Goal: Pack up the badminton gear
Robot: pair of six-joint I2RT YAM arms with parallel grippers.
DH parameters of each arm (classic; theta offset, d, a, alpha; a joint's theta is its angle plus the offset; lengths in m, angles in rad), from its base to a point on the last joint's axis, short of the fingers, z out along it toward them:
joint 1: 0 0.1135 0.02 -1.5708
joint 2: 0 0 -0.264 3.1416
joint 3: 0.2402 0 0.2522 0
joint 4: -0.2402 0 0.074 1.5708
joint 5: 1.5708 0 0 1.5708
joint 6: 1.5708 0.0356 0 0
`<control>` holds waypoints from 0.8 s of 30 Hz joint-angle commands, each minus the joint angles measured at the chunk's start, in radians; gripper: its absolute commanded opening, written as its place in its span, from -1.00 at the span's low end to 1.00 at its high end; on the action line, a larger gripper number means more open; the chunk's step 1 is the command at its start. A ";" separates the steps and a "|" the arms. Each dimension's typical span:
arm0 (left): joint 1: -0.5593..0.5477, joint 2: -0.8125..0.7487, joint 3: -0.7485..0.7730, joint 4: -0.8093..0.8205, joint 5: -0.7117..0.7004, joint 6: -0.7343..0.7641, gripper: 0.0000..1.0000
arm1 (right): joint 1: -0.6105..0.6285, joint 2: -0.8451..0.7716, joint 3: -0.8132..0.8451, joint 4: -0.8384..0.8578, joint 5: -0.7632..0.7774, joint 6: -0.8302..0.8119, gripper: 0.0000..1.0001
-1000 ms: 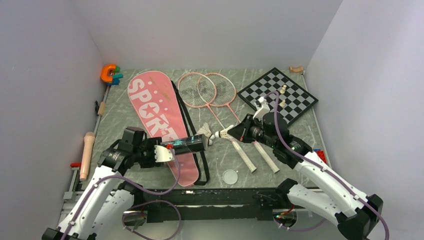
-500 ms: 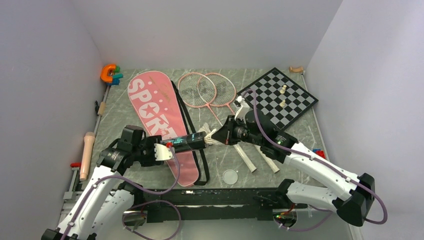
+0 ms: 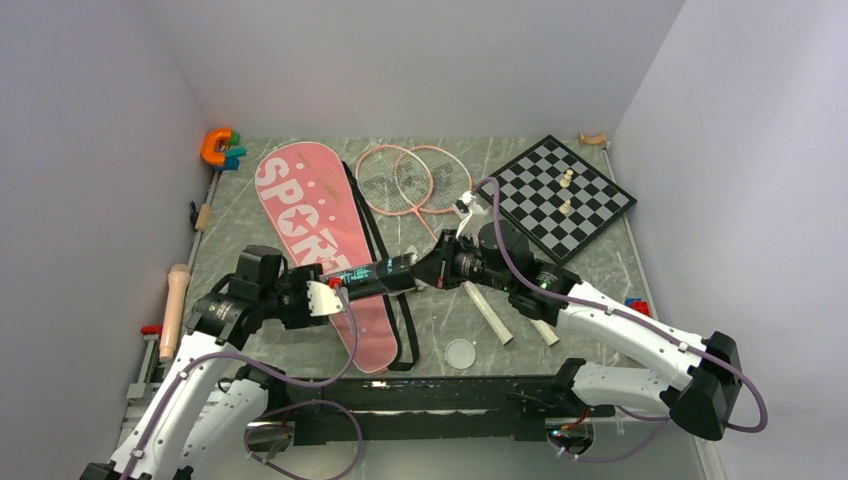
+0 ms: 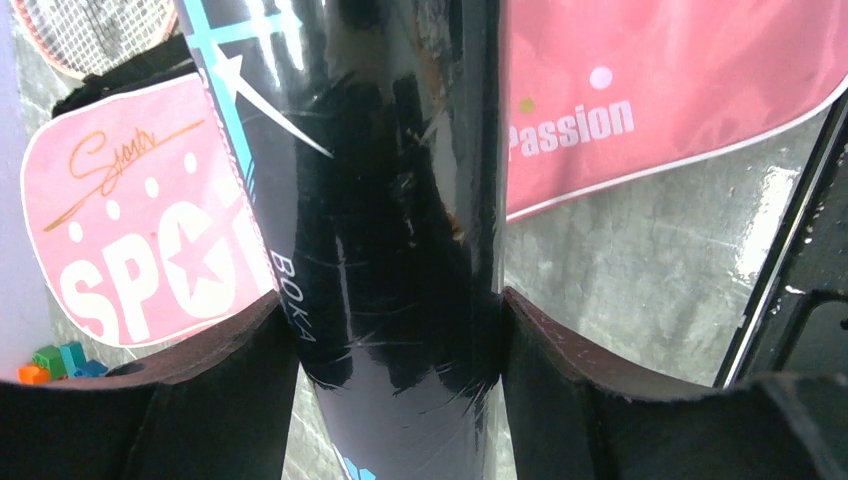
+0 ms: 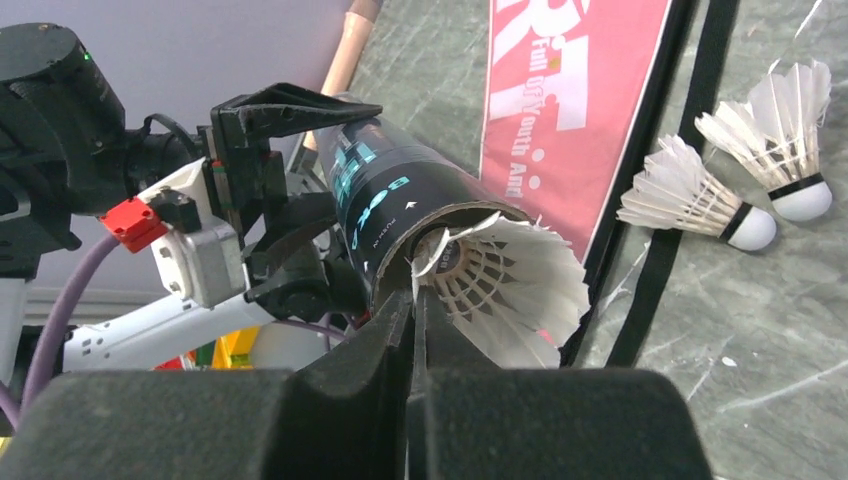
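Note:
My left gripper (image 3: pixel 325 297) (image 4: pixel 395 310) is shut on the long dark tube (image 3: pixel 370 281) (image 4: pixel 390 200) and holds it tilted, mouth end up, above the pink SPORT bag (image 3: pixel 310 220) (image 4: pixel 650 100). My right gripper (image 3: pixel 425 272) (image 5: pixel 415 300) is shut on the feather rim of a white shuttlecock (image 5: pixel 510 280), whose cork end sits inside the tube's open mouth (image 5: pixel 400 200). Two more shuttlecocks (image 5: pixel 700 195) (image 5: pixel 780 110) lie on the table beside the bag's black strap. Two pink rackets (image 3: pixel 415 180) lie crossed behind, their white handles (image 3: pixel 490 312) running under my right arm.
A chessboard (image 3: pixel 556 195) with pale pieces lies at the back right. An orange C-shaped toy (image 3: pixel 216 146) sits in the back left corner. A clear round lid (image 3: pixel 461 352) rests near the front edge, and a wooden peg (image 3: pixel 175 310) lies along the left rail.
My right arm has swung left with the shuttlecock and brought it into the tube's mouth. The left gripper has kept hold of the tube and risen slightly.

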 commanded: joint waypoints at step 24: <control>0.004 -0.039 0.061 0.005 0.129 -0.095 -1.00 | -0.046 -0.254 -0.014 -0.089 0.076 -0.021 0.22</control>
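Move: The right fingers pinch the feather rim of a shuttlecock whose cork end already points into the tube's mouth, about 3 cm left and 1 cm ahead of the hand, roughly 1 cm lower. On the table, some 21 cm down, one loose shuttlecock lies about 12 cm ahead and 1 cm left, another 8 cm ahead and 2 cm left. From the left hand, still gripping the tube, the mouth is some 17 cm right, 2 ahead and 11 up. Right fingers open, release the shuttlecock in the left-held tube's mouth, then withdraw about 8 cm up and right. ##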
